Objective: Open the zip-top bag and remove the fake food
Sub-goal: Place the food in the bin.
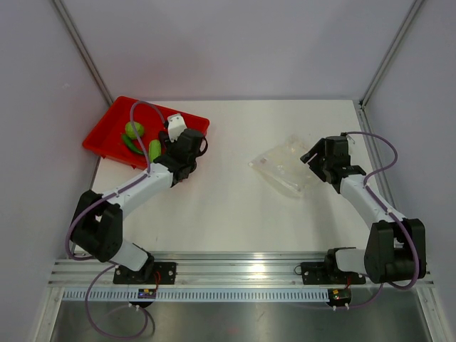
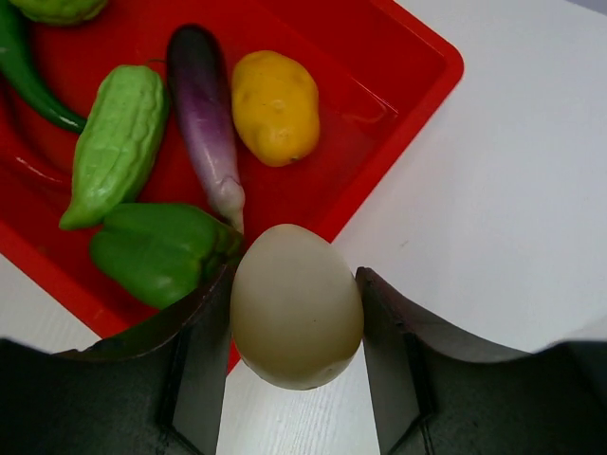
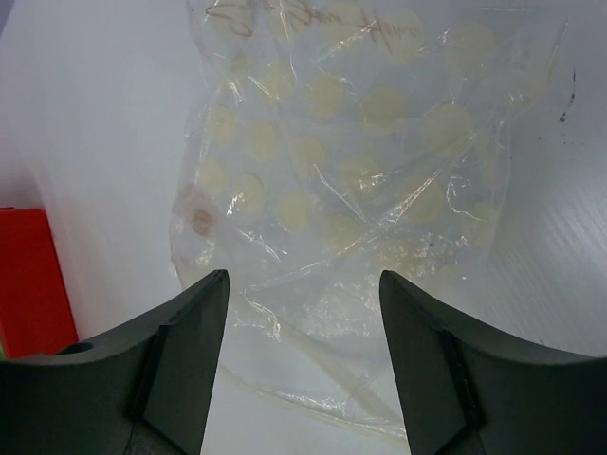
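My left gripper (image 2: 296, 275) is shut on a cream egg-shaped piece of fake food (image 2: 296, 308), which hangs over the rim of the red tray (image 2: 379, 85). In the tray lie a yellow potato (image 2: 275, 106), a purple eggplant (image 2: 204, 114), a green gourd (image 2: 116, 142), a green pepper (image 2: 156, 248) and a green chili (image 2: 24, 71). The clear zip-top bag (image 1: 285, 167) lies crumpled on the white table at the right. Over its right edge my right gripper (image 3: 303, 284) stands open, with the bag (image 3: 360, 171) below and between the fingers and not pinched.
The red tray (image 1: 107, 135) sits at the table's far left corner, partly under my left gripper (image 1: 174, 135). Grey walls close in the table on three sides. My right gripper (image 1: 313, 158) is close to the right wall. An aluminium rail runs along the near edge.
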You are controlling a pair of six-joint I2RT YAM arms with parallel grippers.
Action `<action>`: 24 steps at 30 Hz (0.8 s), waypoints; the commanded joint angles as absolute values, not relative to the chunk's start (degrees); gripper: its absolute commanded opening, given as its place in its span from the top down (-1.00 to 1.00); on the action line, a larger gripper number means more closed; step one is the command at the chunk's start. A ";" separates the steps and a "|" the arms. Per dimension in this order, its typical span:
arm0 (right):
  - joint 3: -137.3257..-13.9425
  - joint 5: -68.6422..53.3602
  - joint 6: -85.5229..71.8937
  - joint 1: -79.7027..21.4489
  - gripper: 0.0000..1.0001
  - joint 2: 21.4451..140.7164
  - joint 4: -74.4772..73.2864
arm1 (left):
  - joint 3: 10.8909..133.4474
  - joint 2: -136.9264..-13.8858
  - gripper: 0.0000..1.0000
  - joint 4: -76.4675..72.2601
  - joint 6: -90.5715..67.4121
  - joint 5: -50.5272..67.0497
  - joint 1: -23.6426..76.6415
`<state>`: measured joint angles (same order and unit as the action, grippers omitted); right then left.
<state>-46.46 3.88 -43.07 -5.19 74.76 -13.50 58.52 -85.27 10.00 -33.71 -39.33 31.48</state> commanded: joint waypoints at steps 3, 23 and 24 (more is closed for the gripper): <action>-45.35 3.87 -42.19 -4.83 -0.45 71.81 -9.14 | 58.19 -85.25 0.21 9.14 -38.84 -43.77 27.69; -44.47 2.11 -42.45 -4.92 -0.44 71.54 -8.26 | 59.85 -96.68 0.02 9.40 -43.15 -43.24 19.69; -44.47 2.11 -42.45 -4.83 -0.45 71.54 -8.26 | 59.94 -96.68 -0.09 9.40 -43.24 -43.24 19.77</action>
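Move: The left gripper already holds the pale egg-shaped food above the bin's right rim. The bin's middle lies about 15 cm to its left, 11 cm ahead and some 13 cm below. The green pepper is roughly 8 cm left and 3 cm ahead, the eggplant 8 cm left and 9 cm ahead, the yellow potato 4 cm left and 12 cm ahead, all around 13 cm down. From the idle right hand, the bin is about 48 cm left, 14 cm ahead and 9 cm lower. Carry the egg-shaped food in the left gripper about 8 cm to the left and a little forward, in over the bin from its right rim towards the green pepper; go nearly level at first, then drop some 6 cm before easing to a stop. Turn the wrist roughly 15 degrees counter-clockwise on the way and keep the fingers gripped on the food. ##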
